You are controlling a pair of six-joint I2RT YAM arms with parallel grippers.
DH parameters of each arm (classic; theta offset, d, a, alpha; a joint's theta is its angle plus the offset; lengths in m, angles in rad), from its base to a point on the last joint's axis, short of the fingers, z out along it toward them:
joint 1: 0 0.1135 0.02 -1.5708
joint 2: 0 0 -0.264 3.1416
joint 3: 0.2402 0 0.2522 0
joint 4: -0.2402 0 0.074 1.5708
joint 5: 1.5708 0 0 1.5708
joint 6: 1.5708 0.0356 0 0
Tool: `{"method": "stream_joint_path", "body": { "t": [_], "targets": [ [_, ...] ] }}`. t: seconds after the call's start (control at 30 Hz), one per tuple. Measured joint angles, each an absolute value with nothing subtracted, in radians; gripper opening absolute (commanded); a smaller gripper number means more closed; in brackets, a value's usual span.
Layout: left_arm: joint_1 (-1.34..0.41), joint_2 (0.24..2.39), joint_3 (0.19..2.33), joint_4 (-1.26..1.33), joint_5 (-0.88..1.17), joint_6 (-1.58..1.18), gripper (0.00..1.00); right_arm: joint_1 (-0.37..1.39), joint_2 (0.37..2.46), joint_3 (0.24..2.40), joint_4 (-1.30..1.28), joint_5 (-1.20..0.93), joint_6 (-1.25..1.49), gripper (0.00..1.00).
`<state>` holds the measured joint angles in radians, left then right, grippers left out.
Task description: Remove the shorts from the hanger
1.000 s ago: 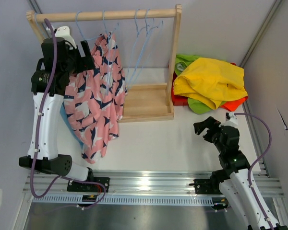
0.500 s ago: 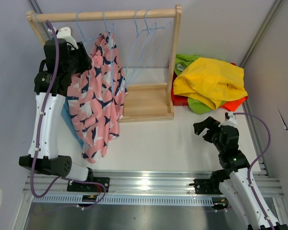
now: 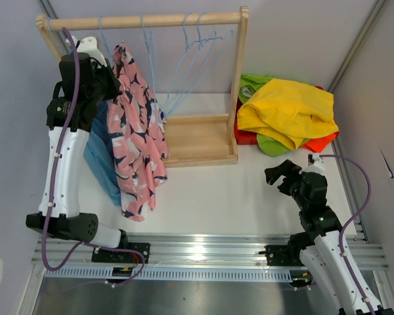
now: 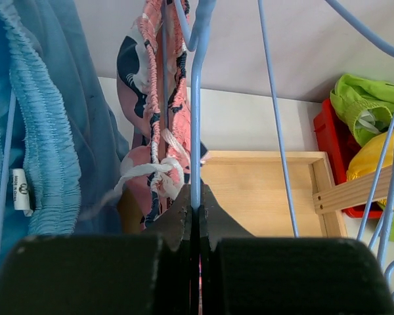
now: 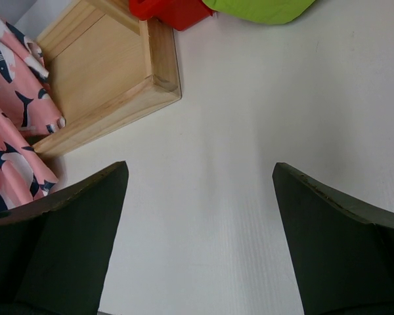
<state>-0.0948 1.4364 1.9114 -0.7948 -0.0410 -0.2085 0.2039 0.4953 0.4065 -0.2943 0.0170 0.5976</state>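
Observation:
Pink shorts with a navy print [image 3: 136,134] hang from a blue wire hanger on the wooden rack's rail [image 3: 177,20], with light blue shorts [image 3: 100,161] behind them to the left. My left gripper [image 3: 113,84] is shut on the thin blue hanger wire [image 4: 196,118], right beside the pink shorts' waistband [image 4: 159,125] and its white drawstring. The light blue shorts [image 4: 46,131] fill the left of the left wrist view. Yellow shorts [image 3: 285,108] lie heaped over lime green [image 3: 273,146] and orange [image 3: 323,141] pairs at the right. My right gripper [image 3: 280,176] hovers open over bare table [image 5: 203,170].
Several bare blue hangers [image 3: 196,39] hang on the right half of the rail. The rack's wooden base tray [image 3: 200,139] sits mid-table, its upright post [image 3: 241,59] beside the heap of shorts. Grey walls close in on both sides.
My left gripper has closed onto the hanger wire. The pink shorts have shifted left at the top and turned more edge-on, uncovering more of the light blue pair. The right arm has stayed still.

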Motion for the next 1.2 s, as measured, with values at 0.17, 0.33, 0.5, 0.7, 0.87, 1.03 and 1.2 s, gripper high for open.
{"method": "stream_joint_path", "body": {
  "t": [0.17, 0.33, 0.5, 0.7, 0.87, 1.03, 1.2],
  "targets": [
    [-0.125, 1.452, 1.969, -0.838, -0.054, -0.196, 0.00, 0.204, 0.495, 0.407, -0.294, 0.017, 0.598, 0.98],
    [-0.232, 1.519, 2.247, -0.929, -0.099, -0.162, 0.00, 0.204, 0.495, 0.407, -0.294, 0.006, 0.598, 0.98],
    [-0.302, 1.488, 2.370, -1.014, -0.136, -0.141, 0.00, 0.204, 0.495, 0.411, -0.298, -0.006, 0.598, 0.99],
    [-0.327, 1.246, 2.092, -0.979, -0.176, -0.131, 0.00, 0.204, 0.484, 0.476, -0.328, -0.033, 0.578, 0.99],
    [-0.329, 0.957, 1.805, -1.001, -0.179, -0.149, 0.00, 0.204, 0.476, 0.553, -0.311, -0.133, 0.562, 0.99],
    [-0.330, 0.802, 1.712, -1.035, -0.074, -0.157, 0.00, 0.204, 0.496, 0.659, -0.258, -0.290, 0.556, 0.99],
    [-0.347, 0.770, 1.558, -1.013, 0.192, -0.165, 0.00, 0.207, 0.555, 0.791, -0.185, -0.492, 0.557, 1.00]
  ]
}}
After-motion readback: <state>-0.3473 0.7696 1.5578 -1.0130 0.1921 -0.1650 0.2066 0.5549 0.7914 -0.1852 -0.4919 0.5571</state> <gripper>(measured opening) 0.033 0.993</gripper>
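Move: The left hand is shut on the near slope of the pink shorts' hanger. The open space before the rack, where it is bound, lies about 26 cm back, 9 cm right and 2 cm below. The rail is roughly 10 cm ahead, straight on, and 12 cm above; the blue shorts are 3 cm ahead, 8 cm left and 15 cm below. An empty hanger hangs 8 cm ahead, 11 cm right, 2 cm above. From the right hand, the pink shorts are about 15 cm ahead, 48 cm left and 8 cm above. Up and slightly right first, some 10 cm to unhook from the rail, the left hand keeps its pinch on the hanger, then pulls it back about 23 cm from the rack while sinking to its old height, finally swinging right and turning clockwise. Partway through, the open right hand starts rising, with a smaller shift left towards the pink shorts, its fingers tipping up and turning left. ##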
